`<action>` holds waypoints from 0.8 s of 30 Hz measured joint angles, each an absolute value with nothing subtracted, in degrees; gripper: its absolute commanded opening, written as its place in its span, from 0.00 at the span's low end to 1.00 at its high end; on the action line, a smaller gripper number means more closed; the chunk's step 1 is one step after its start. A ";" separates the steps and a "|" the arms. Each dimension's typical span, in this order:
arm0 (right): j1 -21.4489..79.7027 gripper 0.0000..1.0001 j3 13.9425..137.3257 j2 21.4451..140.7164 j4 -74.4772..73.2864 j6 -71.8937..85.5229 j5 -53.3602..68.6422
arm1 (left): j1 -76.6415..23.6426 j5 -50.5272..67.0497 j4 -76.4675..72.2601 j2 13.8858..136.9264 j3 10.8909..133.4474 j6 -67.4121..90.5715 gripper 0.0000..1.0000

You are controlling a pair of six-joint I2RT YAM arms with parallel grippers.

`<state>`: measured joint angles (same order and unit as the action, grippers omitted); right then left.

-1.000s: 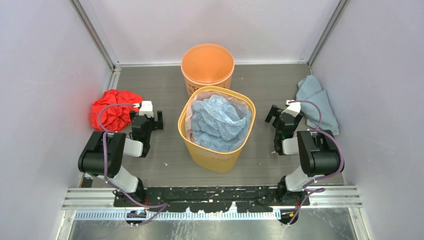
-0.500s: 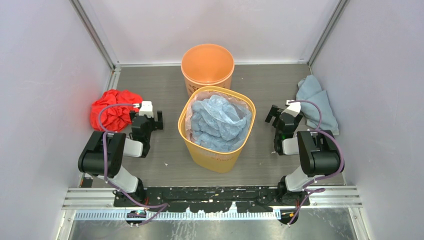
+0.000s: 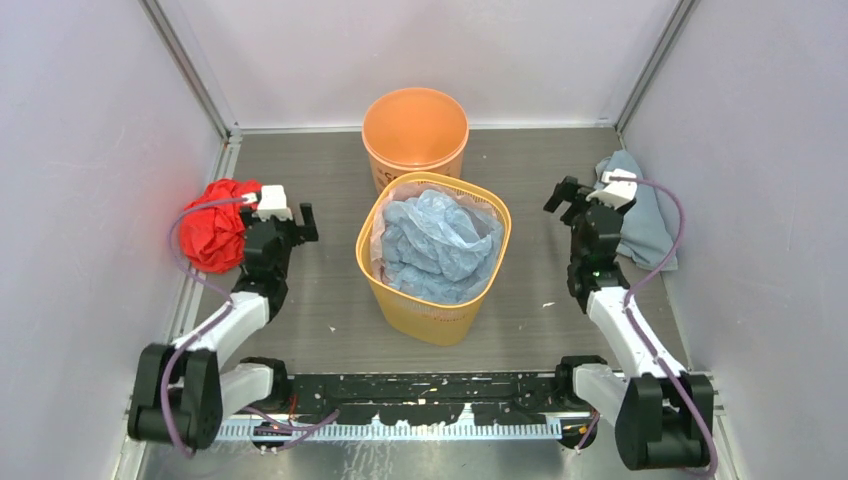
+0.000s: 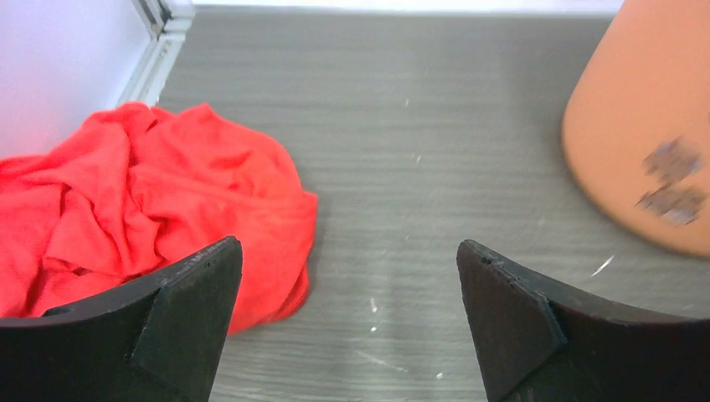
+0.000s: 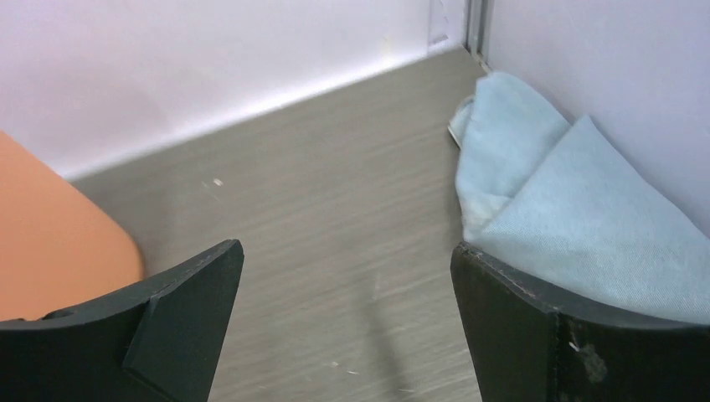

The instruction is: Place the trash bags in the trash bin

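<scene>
The trash bin, a round orange bucket, stands at the back centre, and its side shows in the left wrist view and the right wrist view. A crumpled blue trash bag fills the yellow bin just in front of it. My left gripper is open over the floor, left of the yellow bin, with nothing between its fingers. My right gripper is open and holds nothing, right of the yellow bin.
A crumpled red bundle lies by the left wall, just left of my left gripper. A folded light blue cloth lies against the right wall beside my right gripper. Walls close in three sides.
Both arms have unfolded and raised their grippers. The left gripper moved almost straight up, the right gripper too, and somewhat farther. Both stayed open.
</scene>
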<state>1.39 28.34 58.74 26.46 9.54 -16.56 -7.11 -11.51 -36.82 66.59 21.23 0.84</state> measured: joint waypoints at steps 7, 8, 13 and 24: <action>1.39 1.00 49.98 55.64 -0.43 20.18 -12.01 | -7.11 -10.90 -11.33 54.35 37.23 13.52 1.00; 1.37 1.00 53.43 55.75 -3.44 21.76 -9.85 | -7.11 -10.15 -8.80 53.41 39.46 15.14 1.00; 1.32 1.00 62.85 55.94 -11.97 29.67 0.84 | -7.11 -1.58 5.45 48.84 52.10 21.52 1.00; 12.53 1.00 75.53 63.35 -30.81 28.18 9.47 | -7.11 11.25 19.09 48.45 67.31 33.23 1.00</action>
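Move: The trash bags fill the yellow basket standing between the arms: from the right hand about 28 cm left and 10 cm back, a little lower; from the left hand some 29 cm right and 10 cm back, a bit higher. The orange bin stands about 26 cm right of the left hand and 17 cm ahead. A red cloth lies roughly 11 cm left and 4 cm ahead of the left hand, a blue cloth some 13 cm right and 8 cm ahead of the right hand. Touching nothing, the right hand heads for the trash bags: up about 15 cm, then mostly left to some 16 cm in all, left side rolling up, turning counter-clockwise about 30 degrees and lately tipping down. The left hand climbs some 26 cm, drifting back and right about 8 cm each, rolling its left side down and swinging clockwise. Both grippers stay wide open. ##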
